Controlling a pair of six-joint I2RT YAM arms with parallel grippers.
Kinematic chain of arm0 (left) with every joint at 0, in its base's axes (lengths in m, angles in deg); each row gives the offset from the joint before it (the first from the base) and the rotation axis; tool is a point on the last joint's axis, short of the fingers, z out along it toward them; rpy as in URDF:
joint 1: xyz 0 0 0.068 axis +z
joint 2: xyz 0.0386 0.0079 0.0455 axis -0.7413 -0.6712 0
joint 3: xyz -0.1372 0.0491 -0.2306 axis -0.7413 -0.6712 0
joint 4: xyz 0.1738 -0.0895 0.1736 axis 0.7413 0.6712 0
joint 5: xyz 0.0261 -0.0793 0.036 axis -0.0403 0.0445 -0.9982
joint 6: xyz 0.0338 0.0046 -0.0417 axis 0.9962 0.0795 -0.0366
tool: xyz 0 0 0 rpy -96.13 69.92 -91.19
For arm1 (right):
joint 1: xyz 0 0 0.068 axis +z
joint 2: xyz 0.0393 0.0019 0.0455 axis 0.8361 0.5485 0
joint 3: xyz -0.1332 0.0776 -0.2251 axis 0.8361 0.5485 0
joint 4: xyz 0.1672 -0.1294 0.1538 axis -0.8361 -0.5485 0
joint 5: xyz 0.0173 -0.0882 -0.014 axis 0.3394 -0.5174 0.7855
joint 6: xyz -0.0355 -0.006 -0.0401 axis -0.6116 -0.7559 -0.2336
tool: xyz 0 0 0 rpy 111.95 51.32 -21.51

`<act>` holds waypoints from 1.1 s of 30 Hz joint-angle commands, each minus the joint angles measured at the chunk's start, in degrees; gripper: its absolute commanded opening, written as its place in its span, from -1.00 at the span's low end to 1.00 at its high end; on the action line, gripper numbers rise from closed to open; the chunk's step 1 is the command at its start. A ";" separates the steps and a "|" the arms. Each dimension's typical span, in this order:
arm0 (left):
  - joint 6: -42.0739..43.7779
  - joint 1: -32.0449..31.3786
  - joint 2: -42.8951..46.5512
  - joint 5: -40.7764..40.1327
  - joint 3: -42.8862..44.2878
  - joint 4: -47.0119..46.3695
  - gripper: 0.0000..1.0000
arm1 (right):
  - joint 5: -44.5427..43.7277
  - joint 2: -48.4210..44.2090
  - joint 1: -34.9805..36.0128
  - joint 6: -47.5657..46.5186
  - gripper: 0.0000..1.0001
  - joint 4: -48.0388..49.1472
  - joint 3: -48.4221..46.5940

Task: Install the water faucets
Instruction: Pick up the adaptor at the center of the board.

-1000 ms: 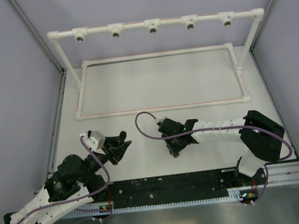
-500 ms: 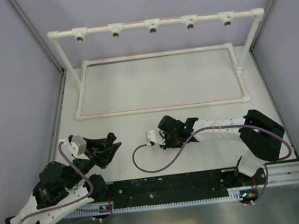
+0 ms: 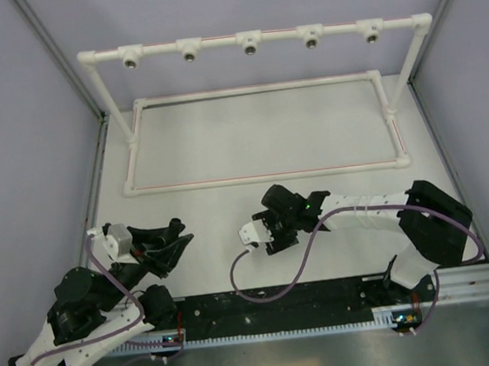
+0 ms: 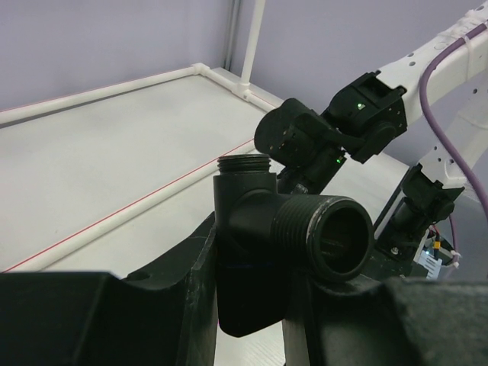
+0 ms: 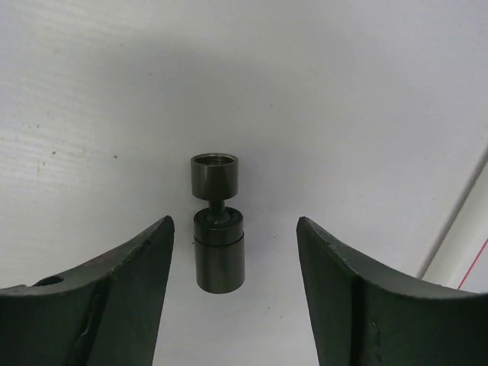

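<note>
My left gripper [image 3: 174, 241] is shut on a black T-shaped faucet piece with threaded ends [image 4: 267, 244]; it holds the piece upright above the table, its open threaded end facing the right arm. In the left wrist view the gripper [image 4: 263, 286] clamps the piece's lower body. My right gripper [image 3: 270, 238] points down at the table, open and empty. In the right wrist view a short stubby black cylinder faucet [image 5: 219, 255] lies on the white table between the open fingers of the gripper [image 5: 234, 232], nearer the left finger and touching neither. The top view hides it.
A white pipe frame stands at the back: a raised bar [image 3: 216, 39] with several metal-ringed sockets, and a rectangular base [image 3: 261, 178] on the table. Purple cables loop by both wrists. A black strip [image 3: 275, 302] runs along the near edge.
My left gripper has drawn back to the left with the T-shaped piece. My right wrist has turned and shifted left and slightly nearer, its cable loop swinging below it.
</note>
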 commanded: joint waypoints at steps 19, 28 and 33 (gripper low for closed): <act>-2.12 -0.16 -1.27 -3.13 3.72 -3.79 -1.00 | -17.34 -10.27 0.98 128.40 0.49 9.28 -2.47; -4.41 -0.16 -3.38 0.74 0.81 -7.66 -1.00 | -34.66 -11.69 6.00 149.35 0.80 -7.04 -6.84; -3.18 -0.08 -3.91 0.04 1.34 -7.58 -1.00 | -31.69 -5.19 6.00 158.60 0.79 -19.89 -13.35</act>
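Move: The adaptor lies free between the right gripper's part-open fingers, about 2 cm below the hand point and 1 cm to its left, level with it fore and aft. From that hand, the white frame's front pipe runs straight ahead some 14 cm out, and the board's near edge is roughly 12 cm back, straight behind. From the left hand, the adaptor is about 9 cm ahead, 15 cm to the right and 30 cm below. Lift the right gripper off the loose adaptor, up about 15 cm while drifting left and forward, then sink some 6 cm and draw back, still above the board. Swing the wrist clockwise by well over 90 degrees on the way and open the fingers nearly wide, ending with the tips slanting down, forward and left. Keep the black tee gripped in the left hand. ##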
